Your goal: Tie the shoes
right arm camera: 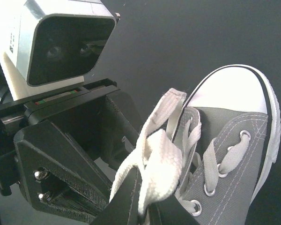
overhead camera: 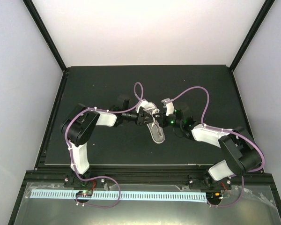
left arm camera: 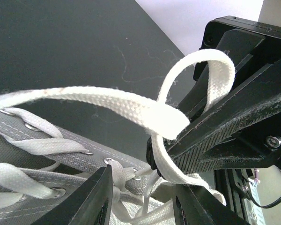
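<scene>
The grey shoe lies on the black mat with its white toe cap toward the far edge. My right gripper is shut on a folded loop of white lace just above the eyelets. In the left wrist view that same loop arches up from the right gripper's black fingers. My left gripper is open, its jaws straddling loose lace strands at the top eyelets of the grey canvas. Both grippers meet over the shoe's opening, the left gripper facing the right gripper.
The black mat covers the table, with white walls behind and to both sides. The left wrist camera housing sits close to the right gripper. Purple cables arc above the arms.
</scene>
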Robot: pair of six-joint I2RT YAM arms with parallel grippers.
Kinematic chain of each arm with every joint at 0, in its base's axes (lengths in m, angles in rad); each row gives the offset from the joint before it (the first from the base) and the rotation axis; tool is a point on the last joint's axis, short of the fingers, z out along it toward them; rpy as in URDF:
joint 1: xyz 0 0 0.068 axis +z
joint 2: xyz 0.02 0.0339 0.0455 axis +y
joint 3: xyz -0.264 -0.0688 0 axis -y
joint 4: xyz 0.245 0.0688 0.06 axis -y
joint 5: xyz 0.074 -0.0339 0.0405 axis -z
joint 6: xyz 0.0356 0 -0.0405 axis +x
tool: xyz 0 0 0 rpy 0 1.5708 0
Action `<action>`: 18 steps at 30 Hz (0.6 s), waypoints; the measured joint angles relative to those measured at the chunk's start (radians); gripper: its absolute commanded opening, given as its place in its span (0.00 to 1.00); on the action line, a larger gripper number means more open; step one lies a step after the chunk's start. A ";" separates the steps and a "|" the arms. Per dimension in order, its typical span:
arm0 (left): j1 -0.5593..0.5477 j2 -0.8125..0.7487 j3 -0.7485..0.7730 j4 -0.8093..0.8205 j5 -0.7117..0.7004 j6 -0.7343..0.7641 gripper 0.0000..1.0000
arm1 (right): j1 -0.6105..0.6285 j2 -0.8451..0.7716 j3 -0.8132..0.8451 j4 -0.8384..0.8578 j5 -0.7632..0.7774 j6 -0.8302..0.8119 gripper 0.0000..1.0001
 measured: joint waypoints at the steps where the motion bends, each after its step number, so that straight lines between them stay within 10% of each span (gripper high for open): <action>1: 0.000 0.000 0.000 -0.001 0.000 0.001 0.33 | 0.000 0.000 0.000 0.000 0.000 0.000 0.05; 12: -0.001 0.013 0.013 -0.011 -0.026 0.005 0.02 | 0.000 0.000 0.000 0.000 -0.004 0.001 0.09; 18: -0.005 0.013 0.010 0.017 -0.098 -0.019 0.01 | 0.000 -0.014 0.000 -0.009 -0.008 0.009 0.53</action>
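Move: The lace strand at the base of the loop lies right between the left hand's parted pads, about 1 cm to their right and level in the other directions. From the same hand the shoe's toe is some 6 cm ahead, with no clear sideways offset, and 4 cm lower; the heel is roughly 9 cm back, 3 cm right and 5 cm lower. From the right hand, already pinching the bunched lace, that strand lies about 1 cm left, 1 cm back and 1 cm lower. The left hand, its fingers pointing right across the shoe, shuts them from about a third open onto the lace strand while sinking roughly half a centimetre, then draws the strand forward towards the toe by about 1.5 cm, the wrist swinging some 5 degrees counter-clockwise. The right hand stays where it is with its pinch kept on the bunched lace until the strand is caught, and only at the end spreads its fingers to about a third open to let the bunch go. ##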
